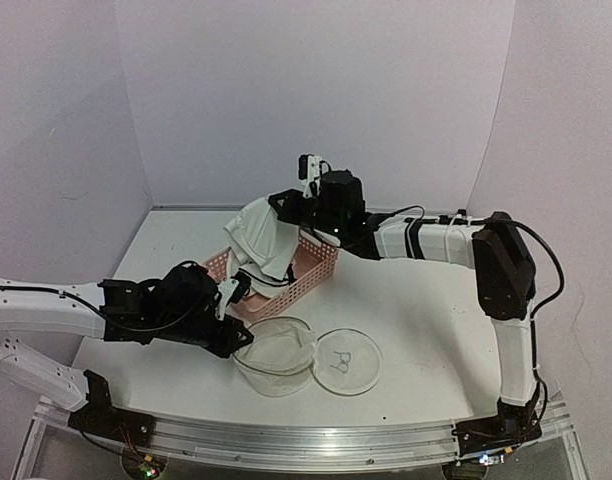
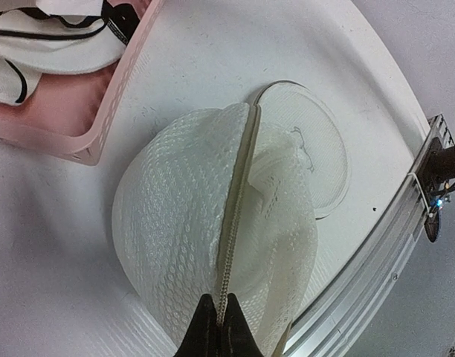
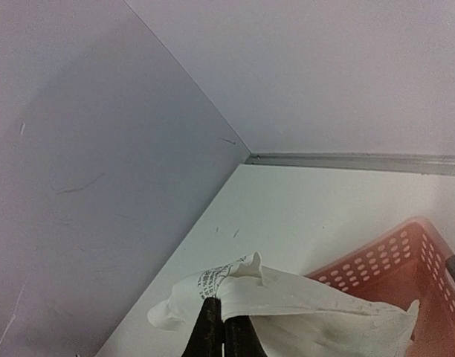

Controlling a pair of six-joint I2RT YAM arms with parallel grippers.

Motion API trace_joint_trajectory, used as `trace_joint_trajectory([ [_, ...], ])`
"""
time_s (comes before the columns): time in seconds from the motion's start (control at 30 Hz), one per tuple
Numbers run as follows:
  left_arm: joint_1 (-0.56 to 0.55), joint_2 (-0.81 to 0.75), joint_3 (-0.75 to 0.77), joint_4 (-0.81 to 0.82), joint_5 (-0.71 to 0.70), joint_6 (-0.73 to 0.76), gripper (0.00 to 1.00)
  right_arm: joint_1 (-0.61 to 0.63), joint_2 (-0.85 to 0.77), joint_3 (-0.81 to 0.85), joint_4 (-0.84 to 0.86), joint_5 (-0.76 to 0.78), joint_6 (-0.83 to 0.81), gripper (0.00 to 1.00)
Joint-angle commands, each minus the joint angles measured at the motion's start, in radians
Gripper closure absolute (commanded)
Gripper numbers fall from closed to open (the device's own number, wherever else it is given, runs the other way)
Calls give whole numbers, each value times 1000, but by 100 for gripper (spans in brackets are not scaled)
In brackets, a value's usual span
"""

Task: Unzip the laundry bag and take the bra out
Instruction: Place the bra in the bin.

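Note:
The laundry bag (image 1: 278,356) lies unzipped near the front edge, its flat logo half (image 1: 348,362) spread to the right. In the left wrist view the mesh dome (image 2: 175,223) fills the middle, with the zip rim (image 2: 239,193) running up it. My left gripper (image 2: 218,331) is shut on that rim at the bag's left side (image 1: 241,338). My right gripper (image 1: 276,207) is shut on the bra (image 1: 261,240), held up with its lower part hanging into the pink basket (image 1: 311,272). The right wrist view shows its closed jaws (image 3: 221,327) pinching the bra's labelled edge (image 3: 242,279).
The pink slotted basket (image 2: 71,111) stands just behind the bag, with bra fabric (image 2: 49,37) in it. The aluminium front rail (image 2: 376,245) runs close beside the bag. The back wall and left wall meet behind the basket (image 3: 246,158).

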Motion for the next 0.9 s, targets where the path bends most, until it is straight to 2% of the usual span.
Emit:
trace_joint_trajectory([
  [0.0, -4, -47, -13, 19, 8, -11, 100, -7, 12, 16, 44, -71, 33, 100],
  [0.37, -4, -61, -12, 19, 7, -5, 100, -6, -150, -37, 60, -78, -32, 100],
  [0.57, -4, -52, -6, 19, 8, 3, 100, -7, -223, -41, -16, -54, -112, 100],
  [0.7, -5, -40, 1, 19, 8, 6, 100, -8, -200, -27, -51, -71, -122, 100],
  [0.87, -5, -35, 6, 19, 8, 3, 100, -7, -73, 46, -113, -113, -110, 100],
])
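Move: The right hand, shut on a corner of the white cloth, is over the pink bin: the bin's middle lies about 7 cm back, 2 cm to its left and some 20 cm below. The bra lies in the bin, about 10 cm back from that hand, 3 cm left and 21 cm down, while the open laundry bag sits roughly 31 cm back, level sideways. From the left hand the bin lies some 24 cm ahead, 4 cm right and 8 cm lower. The right hand, keeping its pinch on the white cloth, finishes a downstroke over the bin with another 3 cm of sinking, then reverses and whips the cloth up by about 12 cm, away from the bin, the fingers tipping up some 10 degrees. On the way up it draws back and a little to the right by around 3 cm each, then starts to sink again at the very end, the fingers staying shut throughout. ##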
